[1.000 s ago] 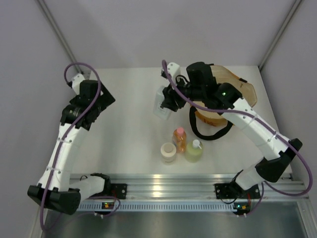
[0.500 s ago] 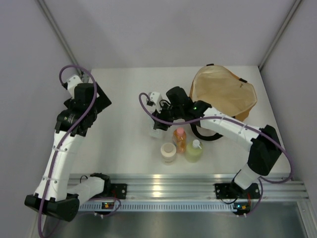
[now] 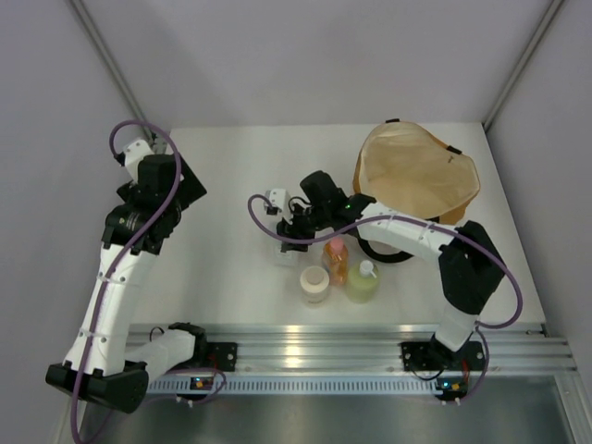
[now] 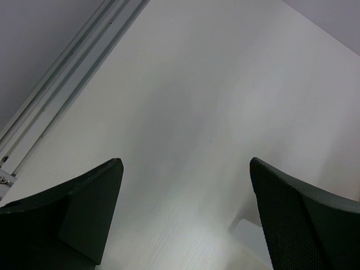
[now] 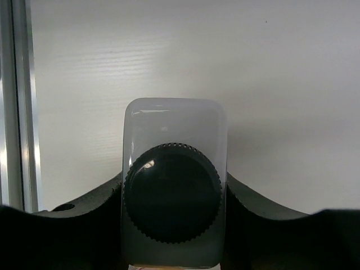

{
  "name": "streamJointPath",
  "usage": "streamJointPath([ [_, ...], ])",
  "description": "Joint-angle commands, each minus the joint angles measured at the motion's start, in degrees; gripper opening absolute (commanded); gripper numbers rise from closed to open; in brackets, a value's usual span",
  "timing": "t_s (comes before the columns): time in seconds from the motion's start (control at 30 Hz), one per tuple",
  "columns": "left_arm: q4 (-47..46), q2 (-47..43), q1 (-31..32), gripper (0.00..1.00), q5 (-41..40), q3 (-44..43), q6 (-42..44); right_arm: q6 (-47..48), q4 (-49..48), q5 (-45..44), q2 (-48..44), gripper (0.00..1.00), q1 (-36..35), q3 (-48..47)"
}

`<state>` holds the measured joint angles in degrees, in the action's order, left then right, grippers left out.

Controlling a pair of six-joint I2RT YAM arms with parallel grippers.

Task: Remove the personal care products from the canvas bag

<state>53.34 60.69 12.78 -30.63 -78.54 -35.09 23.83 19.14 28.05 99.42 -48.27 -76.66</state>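
Note:
My right gripper (image 3: 287,239) is shut on the whitish squarish bottle (image 3: 284,252) with a black cap, just left of the orange bottle (image 3: 336,262). In the right wrist view the black cap (image 5: 172,193) faces the camera and both fingers (image 5: 98,211) press the bottle's sides. I cannot tell whether it touches the table. The cream round jar (image 3: 314,283) and the pale yellow-green bottle (image 3: 362,283) stand near the front edge. The canvas bag (image 3: 418,174) lies open at the back right. My left gripper (image 3: 180,190) (image 4: 185,169) hangs open over bare table at the left.
The bag's black loop handle (image 3: 388,253) lies on the table behind the yellow-green bottle. An aluminium rail (image 3: 351,344) runs along the table's front edge. A slanted frame post (image 3: 109,63) rises at the back left, near the left arm.
The right arm carried the whitish bottle from beside the bag to the left and toward the front, lowering it next to the orange bottle. The left arm drew back slightly to the left.

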Motion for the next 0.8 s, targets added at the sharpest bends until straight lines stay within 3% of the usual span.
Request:
streamJointPath([
  [0.0, -0.2, -0.6, -0.2, 0.98, -1.6, -1.3, 1.0, 4.9, -10.4, 6.5, -1.3, 0.02, -1.0, 0.1],
  [0.3, -0.3, 0.2, -0.2, 0.98, -1.6, -1.3, 1.1, 8.0, -10.5, 6.7, 0.1, 0.11, -1.1, 2.8],
  [0.37, -0.3, 0.4, -0.2, 0.98, -1.5, -1.4, 1.0, 7.6, -10.5, 6.8, 0.3, 0.24, -1.1, 2.7],
  [0.4, -0.3, 0.4, -0.2, 0.98, -1.4, -1.6, 0.9, 7.5, -10.4, 6.8, 0.3, 0.37, -1.0, 2.7],
  [0.5, -0.3, 0.6, -0.2, 0.98, -1.2, -1.8, 1.0, 7.1, -10.4, 7.4, -0.1, 0.45, -0.9, 2.3],
  [0.6, -0.3, 1.0, -0.2, 0.98, -1.0, -2.1, 1.3, 6.8, -10.3, 7.6, -1.0, 0.6, -0.8, 2.0],
  [0.67, -0.3, 1.1, -0.2, 0.98, -0.9, -2.2, 1.3, 6.0, -10.4, 8.2, -1.9, 0.74, -0.5, 1.6],
  [0.7, -0.3, 1.3, -0.2, 0.98, -0.8, -2.3, 1.5, 5.6, -10.4, 8.5, -2.0, 0.87, -0.1, 1.3],
  [0.77, -0.3, 1.3, -0.2, 0.98, -0.1, -2.5, 1.8, 4.6, -10.3, 9.4, -3.2, 0.92, 0.5, 0.9],
])
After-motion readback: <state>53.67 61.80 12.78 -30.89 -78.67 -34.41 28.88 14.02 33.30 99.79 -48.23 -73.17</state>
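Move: The clear white bottle with the black cap is upright in the right hand's fingers, just off the table. The clear patch for it lies some 13 cm below that hand, about 1 cm back and level sideways. From the right hand the white jar is roughly 8 cm back and 7 cm right, the orange bottle 4 cm back and 12 cm right, the green bottle 8 cm back and 18 cm right. That patch is about 22 cm right of the left hand, 4 cm back and far below. The black-capped bottle is lowered about 2 cm, and drawn about 1 cm back, onto the open table beside the white jar by the right hand, which turns slightly counter-clockwise. The hand holds it there, then spreads its fingers from the half-open grip to nearly wide open, letting go of the bottle's sides while rising about 1 cm and easing slightly left. ##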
